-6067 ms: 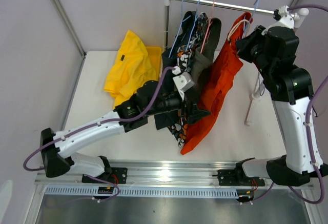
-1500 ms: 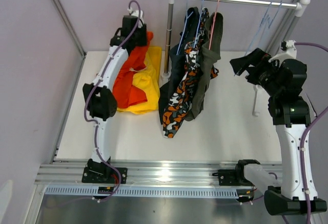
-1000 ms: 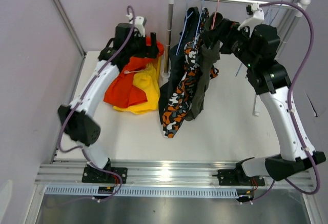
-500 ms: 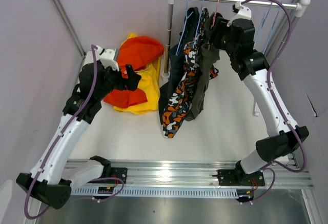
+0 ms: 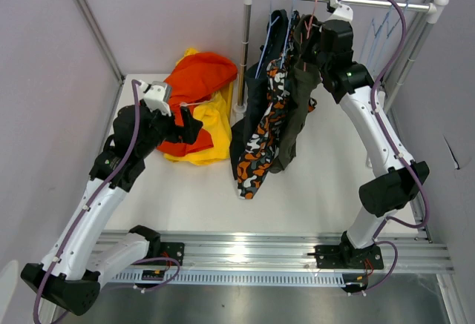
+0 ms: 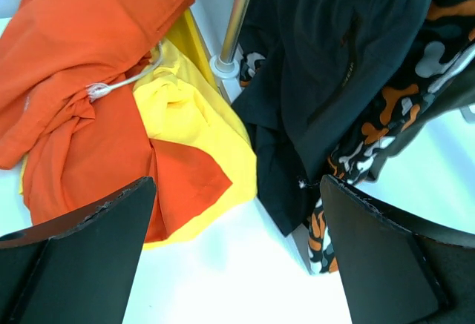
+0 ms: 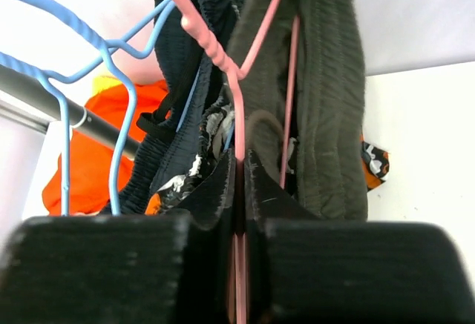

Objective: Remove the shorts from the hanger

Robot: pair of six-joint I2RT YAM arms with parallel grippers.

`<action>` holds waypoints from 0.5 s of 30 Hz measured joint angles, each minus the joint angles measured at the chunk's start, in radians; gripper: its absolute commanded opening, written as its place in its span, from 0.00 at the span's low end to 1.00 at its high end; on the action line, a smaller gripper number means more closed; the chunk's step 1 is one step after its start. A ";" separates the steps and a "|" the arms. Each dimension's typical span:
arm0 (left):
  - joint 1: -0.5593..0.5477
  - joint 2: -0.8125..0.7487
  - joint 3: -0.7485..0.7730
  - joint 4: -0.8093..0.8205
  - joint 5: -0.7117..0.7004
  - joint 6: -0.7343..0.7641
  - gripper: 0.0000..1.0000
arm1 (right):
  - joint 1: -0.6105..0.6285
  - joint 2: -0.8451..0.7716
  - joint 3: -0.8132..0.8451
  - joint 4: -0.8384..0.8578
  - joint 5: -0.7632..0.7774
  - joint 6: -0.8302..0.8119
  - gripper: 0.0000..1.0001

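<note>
Three shorts hang on the rail (image 5: 349, 1): dark navy shorts (image 5: 256, 79), camouflage shorts (image 5: 260, 142) and olive-grey shorts (image 5: 297, 94) on a pink hanger (image 5: 315, 4). My right gripper (image 5: 310, 42) is up at the rail, shut on the pink hanger (image 7: 215, 50) wire just below its hook, beside the olive-grey waistband (image 7: 330, 79). Orange-red shorts (image 5: 200, 75) lie on yellow shorts (image 5: 215, 120) on the table at the left. My left gripper (image 5: 185, 124) hovers open near this pile, with nothing between its fingers (image 6: 89, 242).
Two empty blue hangers (image 5: 386, 20) hang at the rail's right end. The rack's left post (image 5: 243, 50) stands between the pile and the hanging shorts; its right post (image 5: 404, 64) leans near the wall. The white table (image 5: 326, 176) spreads under the rack.
My right gripper has reached the rail and closed on the pink hanger. The left arm has drawn back from the pile toward the near side, its gripper still open.
</note>
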 measured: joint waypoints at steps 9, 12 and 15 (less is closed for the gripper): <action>-0.155 -0.002 0.000 0.050 0.119 0.001 0.99 | 0.011 0.003 0.019 -0.026 0.029 -0.001 0.00; -0.263 0.001 0.003 0.104 0.151 0.000 0.99 | 0.026 -0.025 0.019 -0.063 0.044 -0.007 0.00; -0.335 0.025 0.013 0.183 0.182 -0.001 0.99 | 0.053 -0.076 0.019 -0.100 0.072 -0.012 0.00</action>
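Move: The green shorts on the pink hanger hang about 27 cm to the left hand's right and 6 cm ahead, their middle some 8 cm lower. The camo shorts are about 20 cm right and 1 cm back, the navy shorts 17 cm right and 8 cm ahead. The right hand already pinches the pink hanger; the green shorts' middle is about 2 cm ahead, 2 cm left and 18 cm below it. The open left hand sweeps about 12 cm right and back, towards the green shorts; the right draws its pinched hanger back. ##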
